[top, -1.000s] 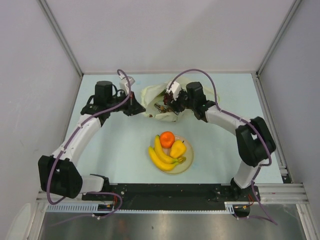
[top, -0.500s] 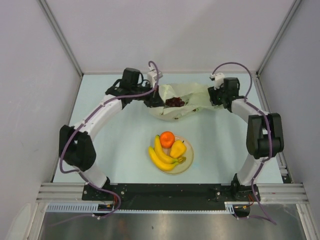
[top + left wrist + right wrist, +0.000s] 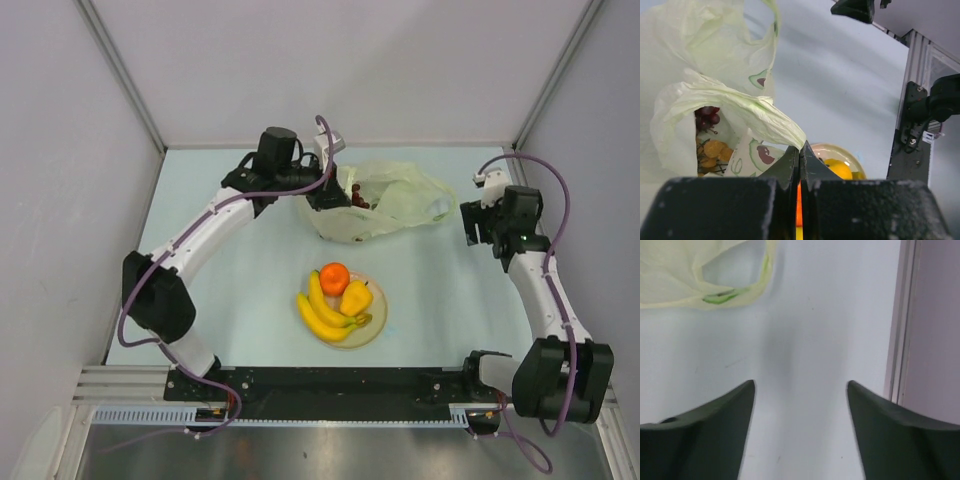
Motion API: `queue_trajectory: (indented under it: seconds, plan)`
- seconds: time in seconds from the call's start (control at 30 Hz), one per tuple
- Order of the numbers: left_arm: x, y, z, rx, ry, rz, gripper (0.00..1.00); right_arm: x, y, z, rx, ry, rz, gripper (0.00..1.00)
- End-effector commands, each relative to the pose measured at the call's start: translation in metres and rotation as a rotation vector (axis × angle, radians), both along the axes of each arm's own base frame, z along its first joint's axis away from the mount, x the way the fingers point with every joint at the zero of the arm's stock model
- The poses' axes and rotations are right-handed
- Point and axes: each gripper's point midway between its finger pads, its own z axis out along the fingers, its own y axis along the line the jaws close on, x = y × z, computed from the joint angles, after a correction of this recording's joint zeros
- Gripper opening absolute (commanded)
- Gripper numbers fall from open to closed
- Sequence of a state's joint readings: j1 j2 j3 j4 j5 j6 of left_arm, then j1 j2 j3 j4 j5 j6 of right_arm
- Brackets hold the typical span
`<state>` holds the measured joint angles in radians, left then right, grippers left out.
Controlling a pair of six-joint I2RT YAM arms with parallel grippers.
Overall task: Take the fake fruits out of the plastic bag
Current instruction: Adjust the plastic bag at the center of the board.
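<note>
The pale yellow-green plastic bag (image 3: 385,205) lies at the back of the table, its mouth facing up. My left gripper (image 3: 323,197) is shut on the bag's rim (image 3: 765,117) and holds it up. Inside the mouth I see dark purple grapes (image 3: 707,115) and brown stemmed bits (image 3: 713,150); the grapes (image 3: 356,197) also show from above. An orange (image 3: 334,277), bananas (image 3: 320,312) and a yellow lumpy fruit (image 3: 356,297) sit on the cream plate (image 3: 377,322). My right gripper (image 3: 469,227) is open and empty, just right of the bag's handle (image 3: 735,287).
The plate (image 3: 827,150) stands in the middle of the table, in front of the bag. A metal frame rail (image 3: 897,325) runs along the table's right edge close to my right gripper (image 3: 800,385). Grey walls enclose the left, back and right sides.
My right gripper let go of the bag and drew away to the right. My left gripper moved right and back with the rim, and the bag spread out to the right.
</note>
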<state>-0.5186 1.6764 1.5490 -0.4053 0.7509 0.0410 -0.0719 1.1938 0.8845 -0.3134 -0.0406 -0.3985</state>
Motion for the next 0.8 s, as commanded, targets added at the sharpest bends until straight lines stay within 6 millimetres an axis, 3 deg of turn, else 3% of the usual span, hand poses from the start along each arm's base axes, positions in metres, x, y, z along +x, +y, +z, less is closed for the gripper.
queue_trajectory:
  seconds: [0.0, 0.03, 0.17, 0.2, 0.27, 0.3, 0.4, 0.43, 0.47, 0.53, 0.63, 0.73, 0.77]
  plan:
    - [-0.025, -0.007, 0.055, -0.096, -0.087, -0.050, 0.00, -0.020, 0.016, 0.030, 0.124, -0.027, 0.079, 0.88]
    - [-0.026, -0.005, 0.055, -0.092, -0.086, -0.043, 0.00, -0.019, 0.019, 0.041, 0.160, -0.044, 0.069, 0.91]
    - [-0.030, 0.004, 0.054, -0.062, -0.126, -0.020, 0.00, -0.004, 0.040, 0.044, 0.375, -0.037, 0.052, 0.99]
    - [-0.028, 0.006, 0.055, -0.053, -0.134, -0.012, 0.00, 0.005, 0.042, 0.032, 0.405, -0.003, 0.053, 0.99]
    - [-0.027, 0.010, 0.055, -0.020, -0.158, -0.014, 0.00, 0.027, 0.039, 0.029, 0.435, -0.027, 0.021, 1.00]
    - [-0.027, 0.011, 0.053, -0.004, -0.160, -0.019, 0.00, 0.040, 0.035, 0.009, 0.440, 0.007, -0.005, 1.00]
    - [-0.026, 0.015, 0.046, 0.039, -0.168, -0.020, 0.00, 0.078, 0.024, 0.001, 0.470, -0.021, -0.066, 1.00]
    - [-0.025, 0.016, 0.043, 0.047, -0.166, -0.018, 0.00, 0.094, 0.021, -0.020, 0.501, 0.011, -0.080, 1.00]
    - [-0.027, 0.017, 0.033, 0.065, -0.150, -0.026, 0.00, 0.107, 0.021, -0.011, 0.566, -0.007, -0.059, 1.00]
    - [-0.027, 0.019, 0.022, 0.088, -0.137, -0.029, 0.00, 0.129, 0.024, -0.025, 0.722, 0.010, -0.078, 1.00]
    - [-0.026, 0.022, 0.009, 0.117, -0.115, -0.017, 0.00, 0.153, 0.027, -0.024, 0.881, -0.006, -0.085, 1.00]
    - [-0.029, 0.025, 0.001, 0.133, -0.106, -0.020, 0.00, 0.162, 0.044, -0.013, 0.994, -0.021, -0.001, 1.00]
    - [-0.031, 0.026, -0.004, 0.140, -0.095, -0.023, 0.00, 0.163, 0.050, -0.022, 1.028, 0.009, 0.011, 1.00]
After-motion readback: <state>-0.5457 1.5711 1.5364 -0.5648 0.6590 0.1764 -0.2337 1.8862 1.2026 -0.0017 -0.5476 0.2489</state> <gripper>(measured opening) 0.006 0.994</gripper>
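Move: The plastic bag's right handle lies about 10 cm ahead of the open right hand, 7 cm to its left and some 12 cm below; the grapes are 24 cm to the left of the handle and 3 cm farther out. The left hand already pinches the bag's rim; from there the handle is roughly 32 cm to the right, 12 cm ahead and 22 cm down, and the orange 10 cm back, straight below sideways, equally low. Right hand swoops about 13 cm forward, then down, towards the handle, opening wide and rolling; left keeps pinching rim. ##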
